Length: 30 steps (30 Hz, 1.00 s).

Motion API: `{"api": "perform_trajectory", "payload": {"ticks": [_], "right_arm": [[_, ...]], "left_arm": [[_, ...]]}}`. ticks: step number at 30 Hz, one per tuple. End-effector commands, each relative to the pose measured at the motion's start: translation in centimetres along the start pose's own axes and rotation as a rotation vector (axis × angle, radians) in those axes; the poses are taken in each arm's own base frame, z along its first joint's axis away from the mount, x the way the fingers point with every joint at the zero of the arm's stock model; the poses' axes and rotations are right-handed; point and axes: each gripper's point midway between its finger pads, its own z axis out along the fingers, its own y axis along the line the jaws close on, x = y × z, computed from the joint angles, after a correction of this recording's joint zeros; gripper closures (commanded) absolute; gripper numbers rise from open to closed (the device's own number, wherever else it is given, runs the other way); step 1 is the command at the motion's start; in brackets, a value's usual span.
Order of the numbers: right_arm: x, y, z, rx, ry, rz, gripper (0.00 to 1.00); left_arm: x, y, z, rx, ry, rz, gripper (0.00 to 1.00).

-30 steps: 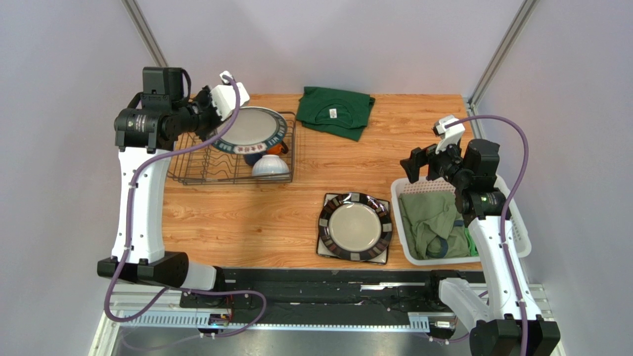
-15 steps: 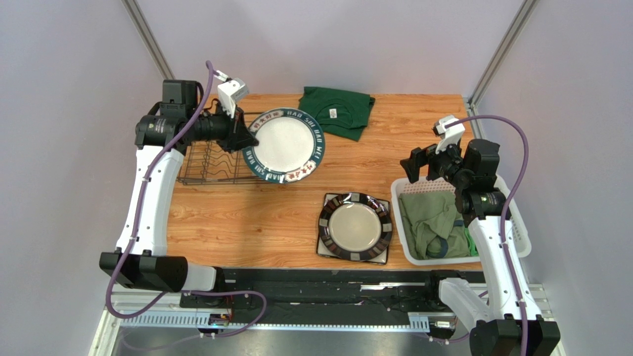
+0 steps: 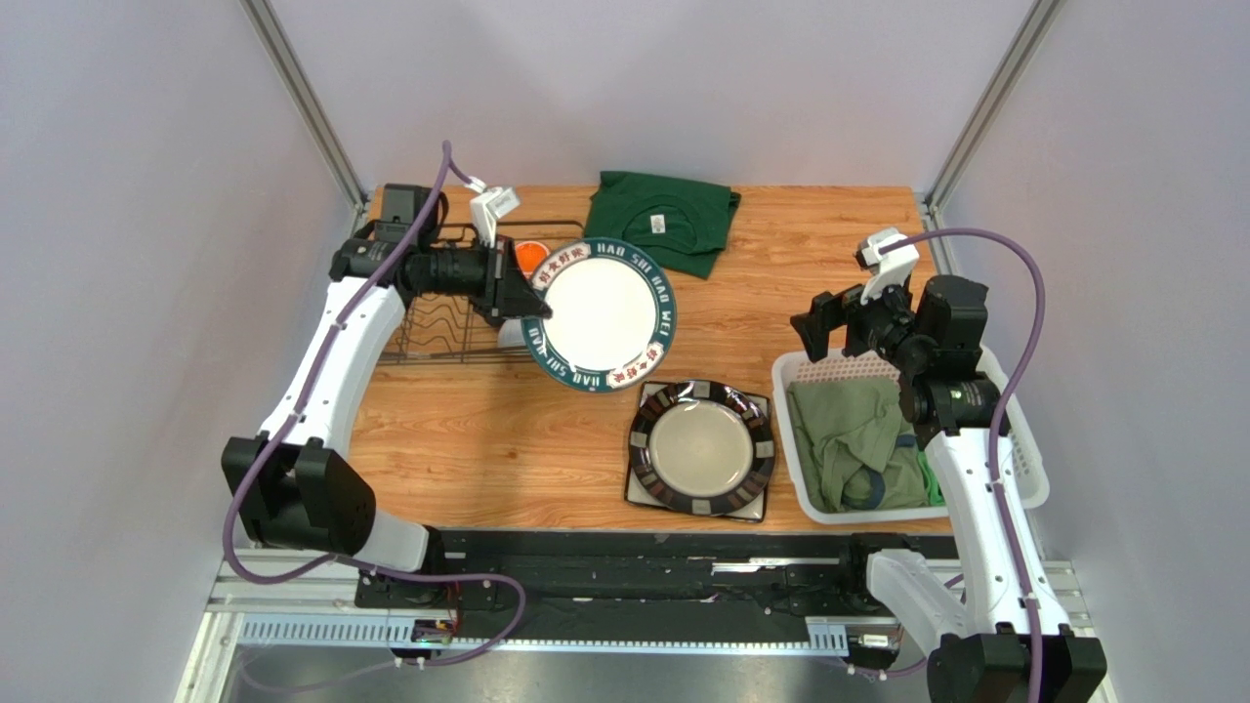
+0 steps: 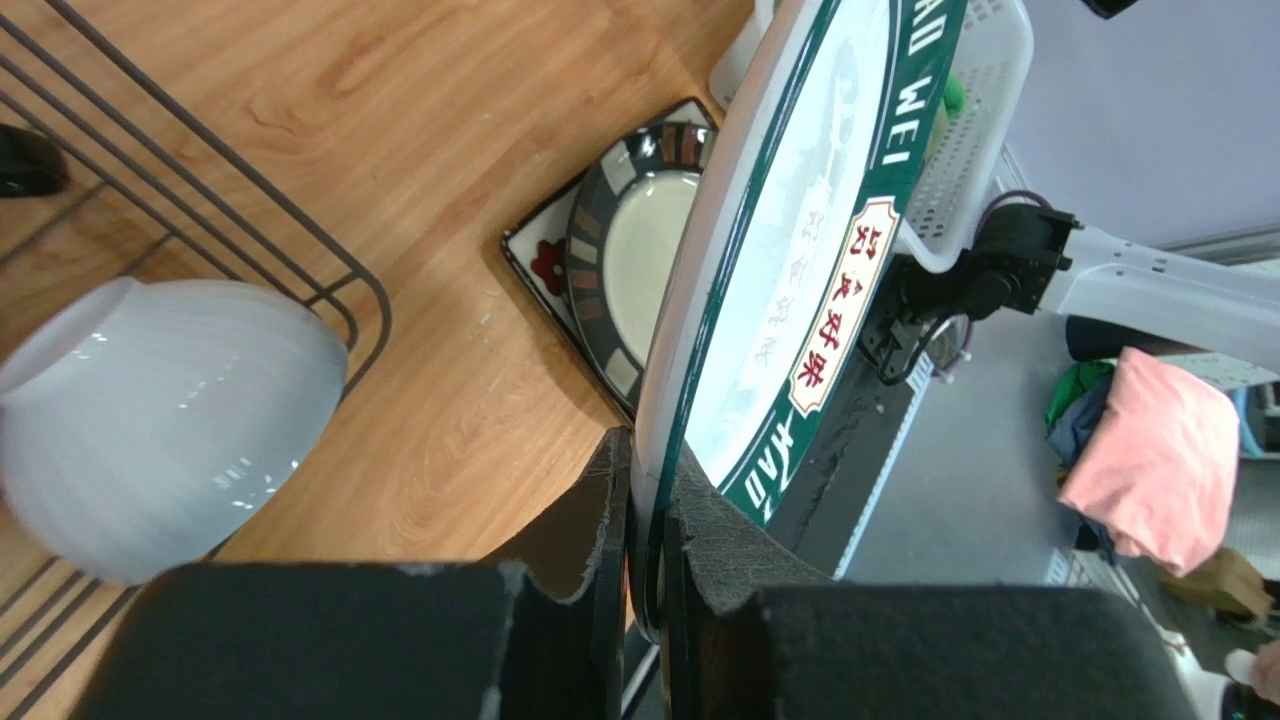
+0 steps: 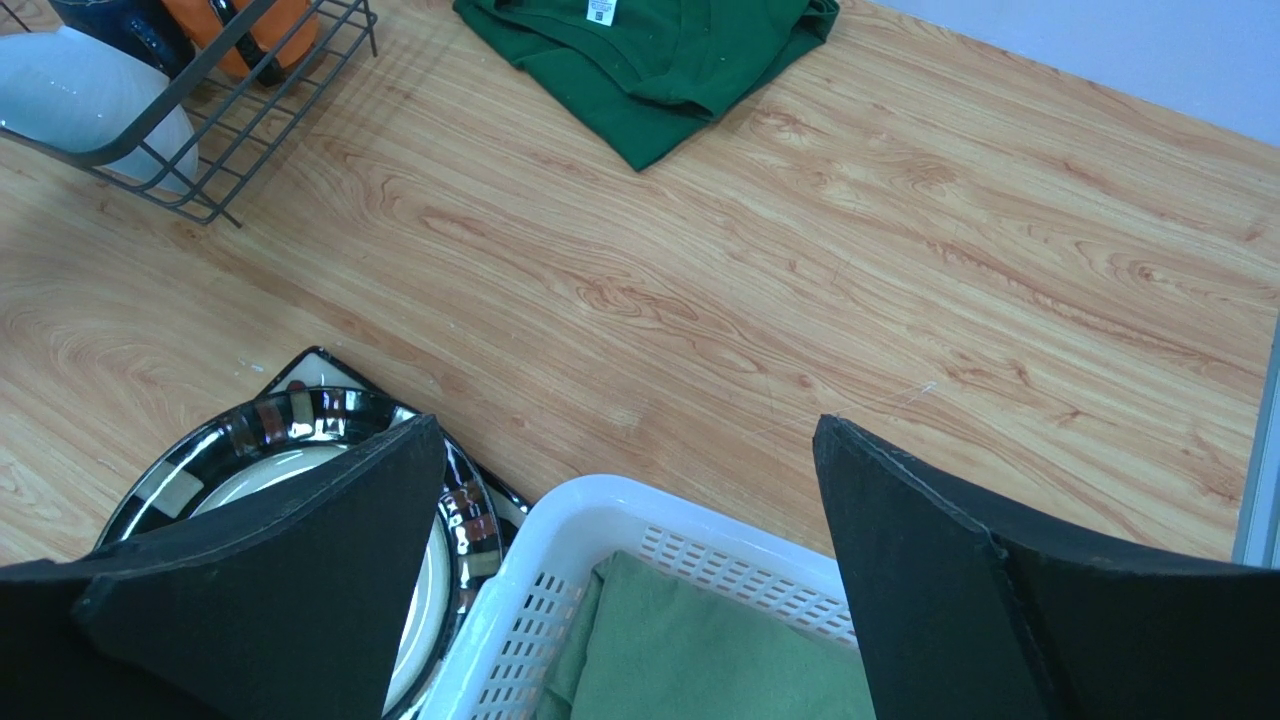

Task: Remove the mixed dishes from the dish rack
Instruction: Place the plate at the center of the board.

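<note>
My left gripper [image 3: 528, 305] [image 4: 646, 477] is shut on the rim of a round, green-rimmed white plate [image 3: 602, 315] [image 4: 796, 255], held nearly level above the table just right of the dish rack [image 3: 437, 315] [image 5: 226, 128]. In the rack's right end lie a small white bowl [image 4: 158, 420] [image 5: 75, 90], an orange mug [image 3: 517, 259] [image 5: 263, 23] and a dark blue mug [image 5: 113, 15]. A round dark-rimmed plate with a cream centre [image 3: 702, 450] [image 4: 639, 255] [image 5: 278, 408] rests flat on a square plate on the table. Over the laundry basket's far corner, my right gripper [image 3: 837, 315] [image 5: 625, 428] stands open and holds nothing.
A white slatted laundry basket [image 3: 1013, 440] [image 5: 661, 518] with green cloth stands at the right. A folded dark green shirt [image 3: 663, 220] [image 5: 646, 53] lies at the table's back edge. Grey walls close in on both sides.
My left arm lowered the round plate and carried it rightward and nearer, over the table. The right arm has stayed put.
</note>
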Motion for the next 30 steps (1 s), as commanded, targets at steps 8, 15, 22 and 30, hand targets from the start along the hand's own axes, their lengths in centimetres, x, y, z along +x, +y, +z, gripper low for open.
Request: {"api": "perform_trajectory", "payload": {"ticks": [8,15,22,30], "right_arm": [[-0.9,-0.3,-0.2,0.017,-0.023,-0.028,0.01],[-0.8,-0.5,-0.2,0.023,-0.021,-0.034,0.01],[-0.6,-0.6,0.0,0.027,-0.014,-0.034,0.01],[-0.4,-0.7,0.2,0.03,-0.005,-0.031,0.01]], "left_arm": [[1.0,-0.8,4.1,0.133,0.046,-0.031,1.0],[2.7,-1.8,6.5,0.188,0.123,-0.041,1.0],[4.0,-2.4,8.4,0.204,0.18,-0.032,1.0],[6.5,-2.0,11.2,0.214,0.281,-0.052,1.0]]}}
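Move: My left hand already pinches the left rim of the green-rimmed plate. The stack on the board that the plate is headed for lies about 21 cm to the right, 10 cm back and some 19 cm below; the laundry basket stands about 26 cm to the right of the stack. The white bowl in the rack is about 5 cm ahead of my left hand, 2 cm left and 14 cm below. From my idle right hand the stack is roughly 14 cm left, 12 cm back and 17 cm below. Keeping the plate's rim pinched, I bring my left hand down and to the right about 8 cm each way, drifting a little back, away from the rack and towards the stacked plates. On the way the wrist swings some 15 degrees clockwise and the hand's forward side dips by about 10 degrees. ##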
